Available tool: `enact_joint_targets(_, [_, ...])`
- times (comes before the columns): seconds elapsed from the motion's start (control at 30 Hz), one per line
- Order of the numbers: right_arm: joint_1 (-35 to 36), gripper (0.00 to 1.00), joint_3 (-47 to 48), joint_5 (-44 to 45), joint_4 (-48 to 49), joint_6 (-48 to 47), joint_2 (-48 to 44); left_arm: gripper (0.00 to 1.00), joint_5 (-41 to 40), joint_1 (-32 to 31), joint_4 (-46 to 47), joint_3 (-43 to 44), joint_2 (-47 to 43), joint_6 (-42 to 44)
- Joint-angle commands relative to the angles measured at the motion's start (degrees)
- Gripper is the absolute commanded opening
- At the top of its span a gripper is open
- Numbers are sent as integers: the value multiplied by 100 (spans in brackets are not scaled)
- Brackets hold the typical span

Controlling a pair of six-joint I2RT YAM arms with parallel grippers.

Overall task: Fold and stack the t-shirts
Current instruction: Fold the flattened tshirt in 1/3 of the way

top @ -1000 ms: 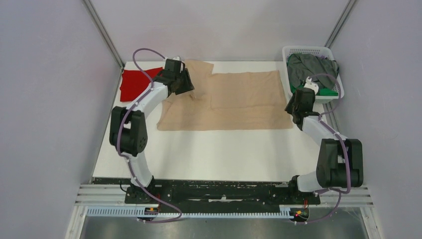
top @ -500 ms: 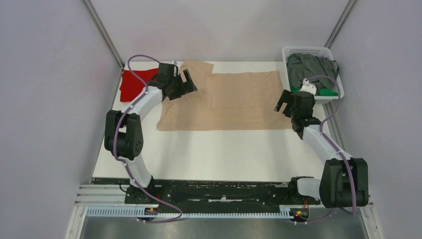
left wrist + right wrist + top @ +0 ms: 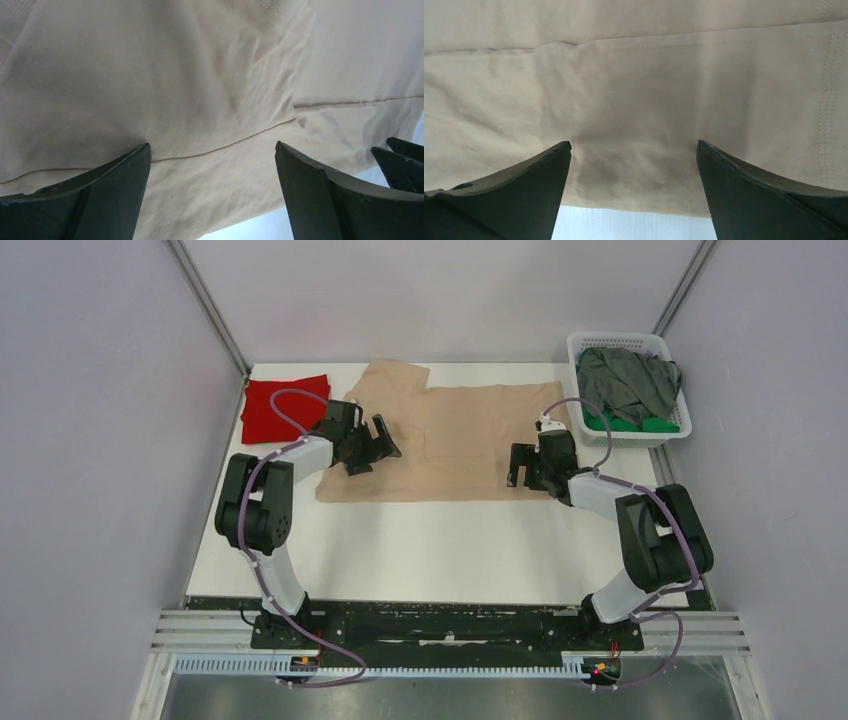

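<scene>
The beige t-shirt (image 3: 455, 435) lies spread flat across the back half of the table, one sleeve pointing to the far left. A folded red t-shirt (image 3: 280, 405) rests at the far left. My left gripper (image 3: 377, 450) hovers open over the beige shirt's left part. In the left wrist view, that gripper (image 3: 211, 146) has mostly beige shirt (image 3: 200, 75) under its gap. My right gripper (image 3: 520, 468) stands open over the shirt's near right part. In the right wrist view, the gap of this gripper (image 3: 633, 143) shows the beige shirt's (image 3: 634, 90) near hem.
A white basket (image 3: 620, 338) at the back right holds a dark grey t-shirt (image 3: 625, 380) on a green one (image 3: 655, 425). Bare white table (image 3: 430, 540) runs from the shirt's near hem to the arm bases. Grey walls close in both sides.
Both grippers have opened and let go of the beige shirt. The left arm drew back from the sleeve toward the near hem. The right arm swung in from the shirt's right edge.
</scene>
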Motion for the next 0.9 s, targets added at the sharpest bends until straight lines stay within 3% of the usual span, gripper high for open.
enact_joint_targets(0.0, [45,98,-373,51,118,326,-80,100,103,-8,162,-521,-24,-198])
enact_joint_targets(0.13, [110,98,-1179,49,-2,434,-720,100,-36,-19,93,-1230,-518,-213])
enact_joint_targets(0.47, [589,98,-2291,1,-1690,538,-2320,100,-264,-226,-345,-3630,-2630,-806])
enact_joint_targets(0.63, [1087,98,-2813,-21,-2532,1104,-3191,100,-597,-304,-930,-4084,-3765,-939])
enact_joint_targets(0.87, [1903,98,-2888,-26,-3583,1742,-3866,100,-834,-332,-1292,-4286,-4467,-1025])
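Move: The beige t-shirt's middle lies some 5 cm ahead and 15 cm right of the left hand, and about 10 cm ahead and 18 cm left of the right hand, its cloth right under both fingertips. The near table edge runs roughly 33 cm straight back from the left hand and 27 cm straight back from the right. The red stack sits about 15 cm ahead and 25 cm left of the left hand; the basket is 27 cm ahead and 25 cm right of the right hand. The beige t-shirt is dragged back towards the near table edge under both open grippers, their fingertips still resting on the cloth. Left and right hands slide together, nearly level, about 18 and 17 cm towards the bases, drifting slightly left near the end. The fingers stay wide open; the right wrist turns a few degrees counter-clockwise. ##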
